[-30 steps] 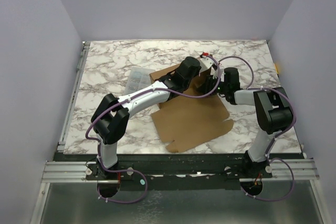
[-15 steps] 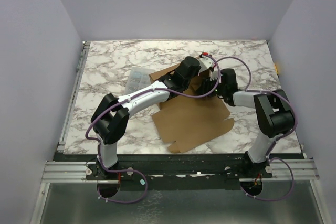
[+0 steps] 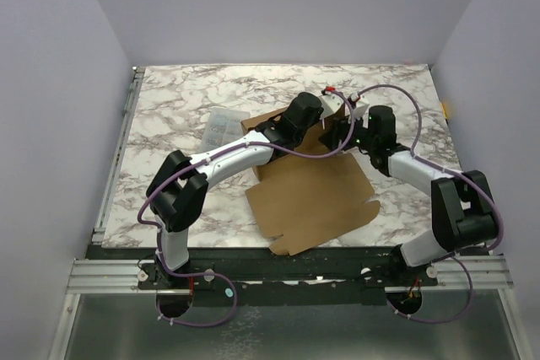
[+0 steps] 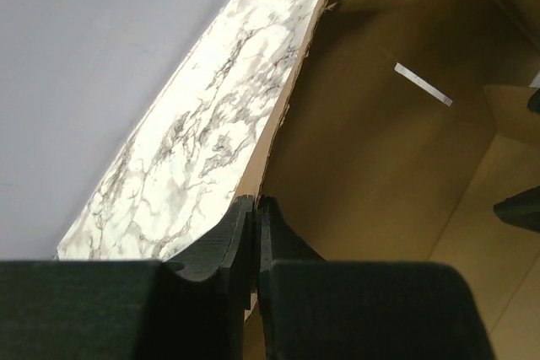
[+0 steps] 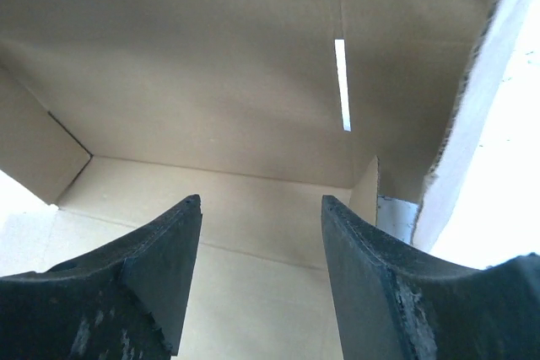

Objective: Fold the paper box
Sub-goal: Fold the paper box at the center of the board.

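The paper box (image 3: 312, 196) is a brown cardboard sheet lying partly flat mid-table, with its far wall raised. My left gripper (image 3: 323, 124) reaches over that far part. In the left wrist view the left gripper (image 4: 255, 202) is shut on the top edge of the raised paper box wall (image 4: 380, 149), which has a narrow slit (image 4: 423, 85). My right gripper (image 3: 343, 132) hovers just to its right. In the right wrist view the right gripper (image 5: 261, 206) stands open over the box floor (image 5: 253, 292) and faces the slitted wall (image 5: 211, 65). Nothing lies between its fingers.
A small clear plastic compartment case (image 3: 221, 126) sits on the marble table (image 3: 177, 94) just left of the cardboard. Purple cables loop above both wrists. Grey walls enclose the table on three sides.
My right gripper has opened wider. The right arm's elbow has swung out to the right and toward the near edge. The left gripper has kept its hold.
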Action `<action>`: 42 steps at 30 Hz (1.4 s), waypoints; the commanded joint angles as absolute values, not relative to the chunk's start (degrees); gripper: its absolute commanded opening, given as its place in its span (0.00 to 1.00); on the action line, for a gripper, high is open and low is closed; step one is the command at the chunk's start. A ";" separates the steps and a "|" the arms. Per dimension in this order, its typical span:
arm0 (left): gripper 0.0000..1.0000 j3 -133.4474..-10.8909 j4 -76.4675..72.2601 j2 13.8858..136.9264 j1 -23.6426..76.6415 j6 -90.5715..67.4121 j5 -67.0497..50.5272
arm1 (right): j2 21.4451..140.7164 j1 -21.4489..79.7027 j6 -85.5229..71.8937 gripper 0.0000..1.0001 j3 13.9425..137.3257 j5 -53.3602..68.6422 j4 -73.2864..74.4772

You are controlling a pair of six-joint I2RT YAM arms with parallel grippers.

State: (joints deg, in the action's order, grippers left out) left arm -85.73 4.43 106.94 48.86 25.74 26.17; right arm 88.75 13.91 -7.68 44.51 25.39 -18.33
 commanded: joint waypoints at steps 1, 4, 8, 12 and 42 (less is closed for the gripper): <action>0.04 -84.47 6.81 105.30 49.51 24.15 23.79 | 82.73 12.11 -3.65 0.62 42.53 29.55 -12.96; 0.04 -84.44 6.80 105.05 49.51 24.64 23.66 | 77.84 10.64 -1.29 0.61 41.91 32.34 -9.76; 0.04 -84.29 6.80 104.80 49.49 25.40 23.51 | 74.18 4.33 -1.19 0.54 43.32 38.51 -6.12; 0.03 -84.19 6.57 104.66 49.64 26.94 22.81 | 75.79 -6.06 3.21 0.49 48.33 48.39 1.49; 0.03 -80.71 2.06 102.42 50.55 32.03 19.89 | 97.52 -5.80 19.24 0.19 82.43 59.05 17.41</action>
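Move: From the open right gripper, inside the box, the far right corner of the box lies about 5 cm ahead, 4 cm to the right and 6 cm above. The pinched rim is roughly 1 cm ahead, 1 cm to the left and 8 cm above, and the near panel's middle about 10 cm back, 2 cm left and 9 cm below. From the left gripper, already holding that rim, the corner is some 5 cm ahead and 6 cm right. Pull the right gripper back a little, then swing it right about 12 cm while rising, out of the box; dip a few centimetres, then lift it forward to finish some 15 cm above its start, swinging its fingers counter-clockwise about 20 degrees, raising their tips and nearly shutting them on nothing. Keep the left gripper pinched on the rim, easing it back slightly and turning clockwise. ##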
